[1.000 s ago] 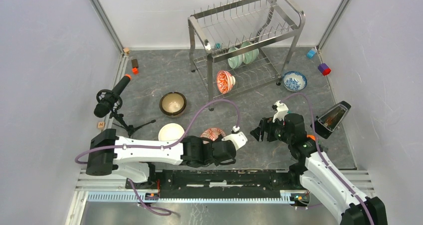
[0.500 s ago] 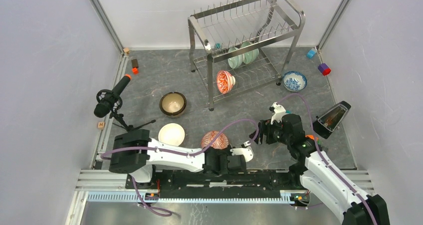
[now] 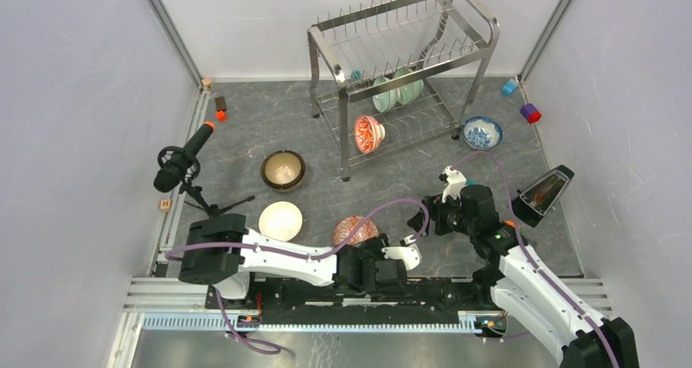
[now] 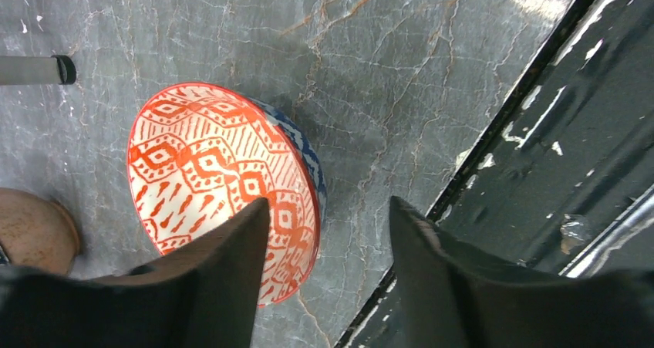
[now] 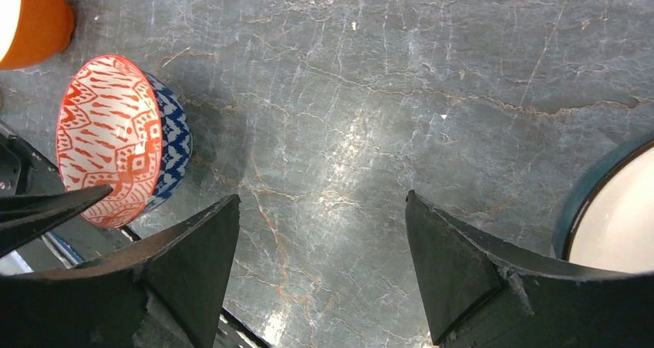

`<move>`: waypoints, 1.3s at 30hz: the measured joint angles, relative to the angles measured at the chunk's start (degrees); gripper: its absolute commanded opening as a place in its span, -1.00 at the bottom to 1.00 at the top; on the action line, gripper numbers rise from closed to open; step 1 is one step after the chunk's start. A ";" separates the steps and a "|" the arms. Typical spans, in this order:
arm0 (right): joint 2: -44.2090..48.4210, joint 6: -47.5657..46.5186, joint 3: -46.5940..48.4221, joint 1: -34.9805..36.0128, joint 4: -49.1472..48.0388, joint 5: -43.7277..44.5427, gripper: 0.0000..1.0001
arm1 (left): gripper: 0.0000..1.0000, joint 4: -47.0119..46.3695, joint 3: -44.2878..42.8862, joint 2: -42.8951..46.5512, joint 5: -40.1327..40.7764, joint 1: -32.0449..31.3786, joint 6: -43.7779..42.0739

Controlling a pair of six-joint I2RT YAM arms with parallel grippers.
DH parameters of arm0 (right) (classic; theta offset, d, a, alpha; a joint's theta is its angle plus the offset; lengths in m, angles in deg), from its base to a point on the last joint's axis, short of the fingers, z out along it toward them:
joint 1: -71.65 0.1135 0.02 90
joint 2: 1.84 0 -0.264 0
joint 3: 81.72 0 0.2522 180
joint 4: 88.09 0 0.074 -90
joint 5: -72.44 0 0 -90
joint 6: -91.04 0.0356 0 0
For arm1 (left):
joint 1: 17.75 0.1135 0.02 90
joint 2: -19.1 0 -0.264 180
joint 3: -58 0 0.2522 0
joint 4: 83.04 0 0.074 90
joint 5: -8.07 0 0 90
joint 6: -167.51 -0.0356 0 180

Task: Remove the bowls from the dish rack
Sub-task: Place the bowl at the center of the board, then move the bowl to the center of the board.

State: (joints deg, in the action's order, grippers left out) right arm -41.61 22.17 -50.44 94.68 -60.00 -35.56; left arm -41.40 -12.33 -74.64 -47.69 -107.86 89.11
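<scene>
The steel wire dish rack stands at the back. Its lower tier holds two pale green bowls and a red-orange patterned bowl. A second red-orange patterned bowl rests on the table near the front rail. My left gripper is open over that bowl's near rim, one finger above its inside and one beyond it. My right gripper hangs open over bare table to the right. On the table lie a dark brown bowl, a white bowl and a blue-and-white bowl.
A microphone on a small tripod stands at the left. Small coloured blocks lie near the back corners. A dark wedge-shaped device sits right of my right arm. The black front rail runs just in front of the released bowl.
My left gripper carried the red-orange bowl a little toward the front rail, then opened and let it go on the table. The right gripper barely shifted.
</scene>
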 measured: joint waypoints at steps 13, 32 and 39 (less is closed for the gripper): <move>-9.99 1.64 6.56 12.66 -3.13 3.15 0.64 | 0.99 -3.10 5.57 22.08 -0.20 -0.61 6.12; -37.64 1.46 24.26 29.14 -4.07 13.75 0.19 | 0.99 -11.56 27.06 56.78 11.69 -0.63 15.61; -42.95 0.70 27.67 30.32 -1.77 16.04 -0.01 | 0.99 -9.77 27.45 57.24 12.85 -0.63 18.12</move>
State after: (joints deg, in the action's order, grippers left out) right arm -84.56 22.87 -22.77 124.99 -61.77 -19.52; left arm -51.17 15.12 -17.39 -34.84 -108.49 107.23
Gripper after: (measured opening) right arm 0.530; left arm 0.993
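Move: The patterned bowl I have just set down has its middle about 3 cm ahead of my left hand, 5 cm left and 3 cm lower. From my right hand it lies roughly 18 cm left, 4 cm back and 5 cm down, while the teal bowl is some 13 cm to that hand's right and 7 cm ahead. From my left hand, the orange bowl with the cream inside stands about 25 cm left and 8 cm ahead. I swap hands on the patterned bowl. My left hand opens wide and comes free of the back-right rim, rising about 12 cm, then swinging left while its fingers tip up towards level, pointing forward-right. Meanwhile my right hand sweeps about 14 cm left, slightly up and then down to the bowl's front-right rim, turning some 20 degrees counter-clockwise and partly closing its fingers astride the rim. ##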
